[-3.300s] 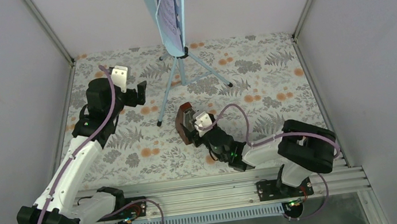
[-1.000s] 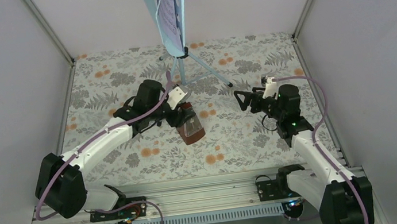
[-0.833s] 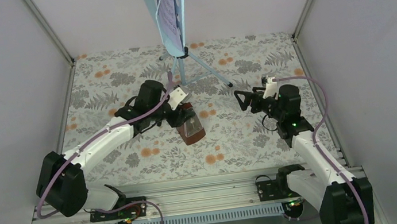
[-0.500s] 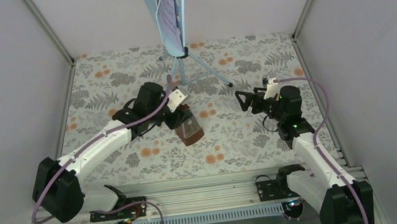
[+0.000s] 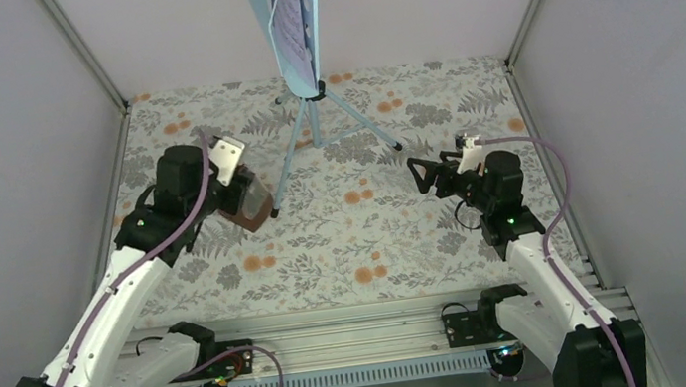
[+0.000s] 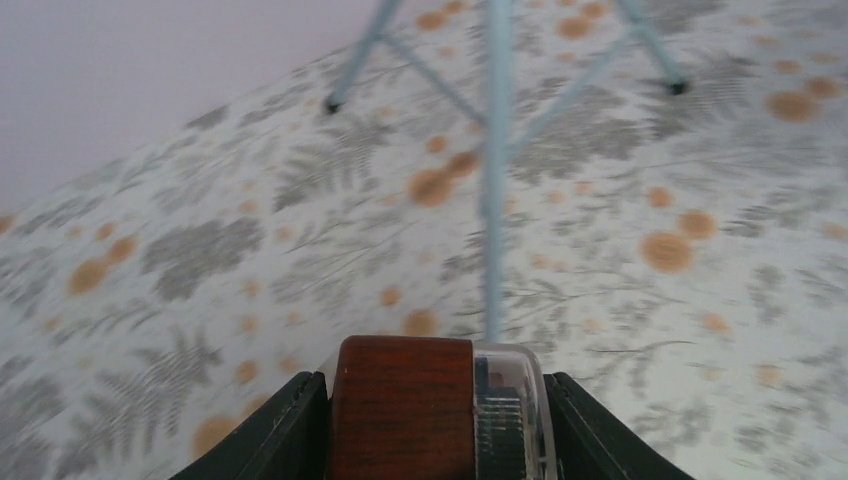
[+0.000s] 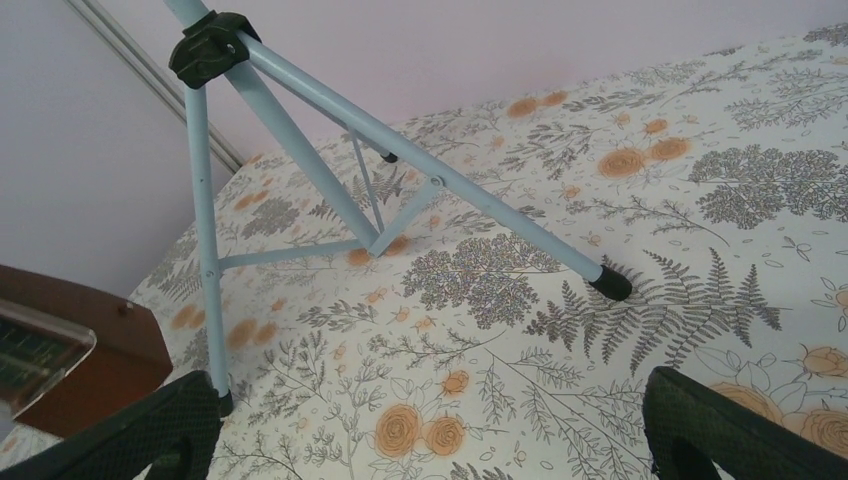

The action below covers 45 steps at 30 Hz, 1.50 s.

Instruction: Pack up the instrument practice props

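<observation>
My left gripper (image 5: pixel 248 198) is shut on the reddish-brown wooden metronome (image 5: pixel 256 205), its black fingers (image 6: pixel 285 430) clamping both sides. The metronome (image 6: pixel 402 405) has a clear front cover and hangs tilted over the left part of the floral cloth, close to a front leg of the stand. It also shows at the left edge of the right wrist view as a brown block, the metronome (image 7: pixel 75 365). The pale-blue music stand (image 5: pixel 312 107) rises at the back centre with sheet-music pages (image 5: pixel 287 6) on its desk. My right gripper (image 5: pixel 423 173) is open and empty, facing the tripod legs (image 7: pixel 440 185).
The floral tablecloth (image 5: pixel 395 237) covers the floor of the cell. Grey walls (image 5: pixel 12 147) close it in on the left, back and right. An aluminium rail (image 5: pixel 358 337) with both arm bases runs along the near edge. A rubber-tipped stand foot (image 7: pixel 610 283) rests ahead of my right gripper.
My left arm has swung left, carrying the metronome from the middle of the cloth to the left of the stand's front leg. The right arm has moved from the middle over to the right.
</observation>
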{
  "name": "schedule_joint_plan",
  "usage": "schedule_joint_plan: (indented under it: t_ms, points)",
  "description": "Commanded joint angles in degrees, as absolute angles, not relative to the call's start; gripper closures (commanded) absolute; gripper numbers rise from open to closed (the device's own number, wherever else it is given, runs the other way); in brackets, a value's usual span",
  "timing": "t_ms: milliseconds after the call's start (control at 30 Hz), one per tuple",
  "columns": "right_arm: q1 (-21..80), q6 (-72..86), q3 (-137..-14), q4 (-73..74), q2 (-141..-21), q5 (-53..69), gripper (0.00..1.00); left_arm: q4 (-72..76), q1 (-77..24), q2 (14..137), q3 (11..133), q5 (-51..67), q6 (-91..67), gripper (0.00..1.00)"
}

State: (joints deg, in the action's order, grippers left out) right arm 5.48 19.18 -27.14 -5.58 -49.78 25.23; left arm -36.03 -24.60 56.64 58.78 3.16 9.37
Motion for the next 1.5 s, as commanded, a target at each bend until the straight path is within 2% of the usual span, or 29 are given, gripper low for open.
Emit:
schedule_joint_plan:
  t_ms: [0,167,333,733,900,1100,1267,1400,1467]
  points:
    - [4.9,19.9,-25.4,-7.5,-48.6,26.1,0.00,-32.7,-17.9,57.6,60.6,-6.0,9.3,0.89]
    - [4.9,20.9,-24.8,-8.4,-48.4,27.4,0.00,-28.3,-8.2,63.3,62.6,4.1,10.8,0.89]
    - [4.9,22.1,-23.3,-10.1,-48.3,28.4,0.00,-26.2,-4.4,68.2,65.6,12.5,13.7,0.89]
    - [4.9,22.8,-21.9,-11.2,-48.3,29.4,0.00,-21.2,-1.5,76.5,64.6,15.6,17.4,0.88]
    - [5.0,22.9,-21.6,-11.0,-48.2,29.0,0.00,-19.7,-0.6,75.9,62.7,14.7,16.0,0.74]
    - [4.9,23.2,-21.0,-11.1,-48.1,28.5,0.00,-20.3,-0.6,75.3,61.5,13.5,13.9,0.48]
    - [4.9,23.0,-20.7,-10.7,-47.8,28.3,0.00,-20.8,-0.7,75.1,61.6,12.9,13.3,0.39]
    - [4.9,22.6,-20.8,-10.1,-47.6,28.1,0.00,-20.5,-0.6,73.0,61.3,12.5,12.1,0.16]
    - [4.9,22.3,-21.1,-9.7,-47.5,27.8,0.00,-20.5,-0.7,70.4,61.4,12.5,10.5,0.11]
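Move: The left gripper already holds the metronome by its top, off the table. Its standing spot lies about 11 cm ahead and 10 cm to the left, with the table some 25 cm below. The rack's near foot is roughly 5 cm ahead and 5 cm right, its back foot some 38 cm ahead and 11 cm right, both at table height. From the right gripper the spot is about 12 cm ahead, 57 cm left and 19 cm down. Carry the gripped metronome with the left gripper forward and left, about 11 and 10 cm, away from the rack's near foot, the leftward part coming first. Sink about 7 cm on the way and turn some 15 degrees counter-clockwise to stand it on the table. Then open the fingers, let go of its top and rise 2 to 3 cm clear. ##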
